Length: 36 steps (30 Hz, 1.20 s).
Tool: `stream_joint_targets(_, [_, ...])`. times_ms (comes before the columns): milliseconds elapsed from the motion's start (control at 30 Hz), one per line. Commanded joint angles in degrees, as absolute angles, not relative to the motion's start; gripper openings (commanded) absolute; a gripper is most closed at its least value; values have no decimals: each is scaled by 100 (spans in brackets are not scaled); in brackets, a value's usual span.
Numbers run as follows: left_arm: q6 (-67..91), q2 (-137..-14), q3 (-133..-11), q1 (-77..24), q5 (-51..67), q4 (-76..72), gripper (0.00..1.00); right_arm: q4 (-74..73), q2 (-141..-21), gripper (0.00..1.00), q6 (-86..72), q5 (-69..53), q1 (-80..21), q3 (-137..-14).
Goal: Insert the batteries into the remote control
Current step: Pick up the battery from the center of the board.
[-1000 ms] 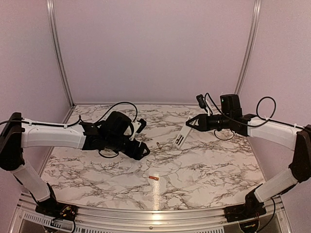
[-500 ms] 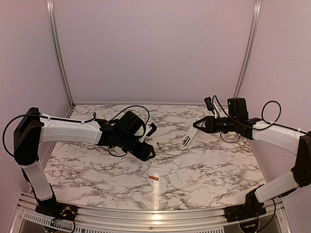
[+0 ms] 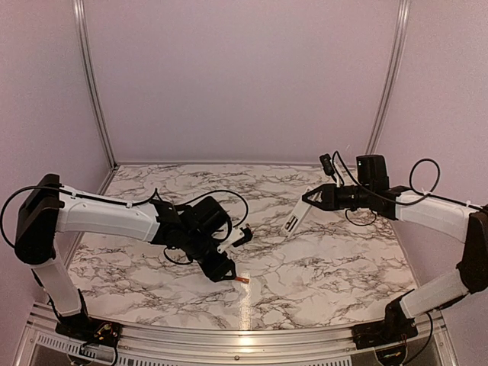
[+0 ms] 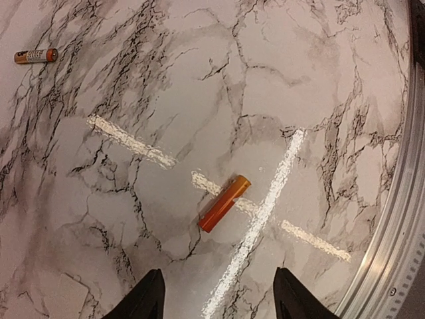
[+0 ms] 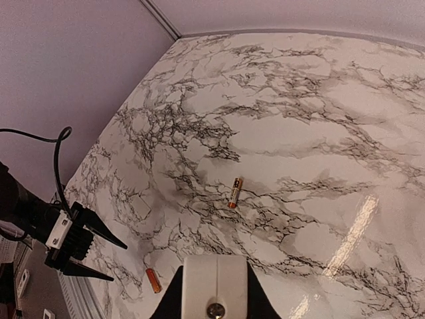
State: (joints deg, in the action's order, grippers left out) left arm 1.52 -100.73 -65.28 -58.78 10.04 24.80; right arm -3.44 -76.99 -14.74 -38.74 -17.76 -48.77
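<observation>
One copper-brown battery (image 4: 224, 203) lies on the marble table just ahead of my open left gripper (image 4: 222, 304), between the lines of its two black fingers and not touched. It also shows in the top view (image 3: 242, 280) beside the left gripper (image 3: 223, 270). The second battery (image 4: 36, 56) lies farther off, and the right wrist view shows it (image 5: 234, 192) too. My right gripper (image 3: 309, 197) is shut on the white remote control (image 3: 292, 219) and holds it tilted above the table at right. The remote's end (image 5: 214, 282) fills the bottom of the right wrist view.
The marble table (image 3: 328, 267) has a metal rail (image 4: 398, 219) along its near edge, close to the near battery. Purple walls enclose the back and sides. The left arm's cable (image 3: 229, 200) loops above its wrist.
My left arm has swung toward the near edge and lowered, going from beside the far battery to just behind the near battery. The right gripper shifted slightly right, still holding the remote.
</observation>
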Motion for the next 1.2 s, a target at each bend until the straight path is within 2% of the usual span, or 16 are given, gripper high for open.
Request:
stream_joint_targets(0, [-171,-10207,-6771,-5891,964,2783,54,-179,-7712,0,-1410,-3974,-1745,-4904])
stream_joint_targets(433, [-172,-10582,-6755,-6179,375,3127,28,-154,-7772,0,-1370,-4094,-1736,-4882])
stream_joint_targets(600, [301,-10378,-6451,-6214,547,2578,22,221,-7992,0,-1613,-4621,-1829,-4642])
stream_joint_targets(1167, [1219,-10260,-6012,-6522,808,1510,10,343,-8027,0,-1709,-4458,-2118,-4491])
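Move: The orange-red battery at the near centre lies about 5 cm right of the left hand, 1 cm ahead and 6 cm below. The second battery is some 20 cm farther out and 3 cm farther right than that one; the remote is roughly 12 cm ahead of the left hand, 20 cm right and 8 cm higher. From the right hand, the near battery lies about 19 cm left, 13 cm back and 19 cm down. Down first, by some 4 cm beside the near battery, then back about 3 cm in all towards the base, the left hand draws its wide-open fingers nearly shut without gripping anything; its wrist tips slightly and recovers. Midway the right hand, still gripping the remote, eases roughly 3 cm each down, back and left, nearer the left hand's side. ##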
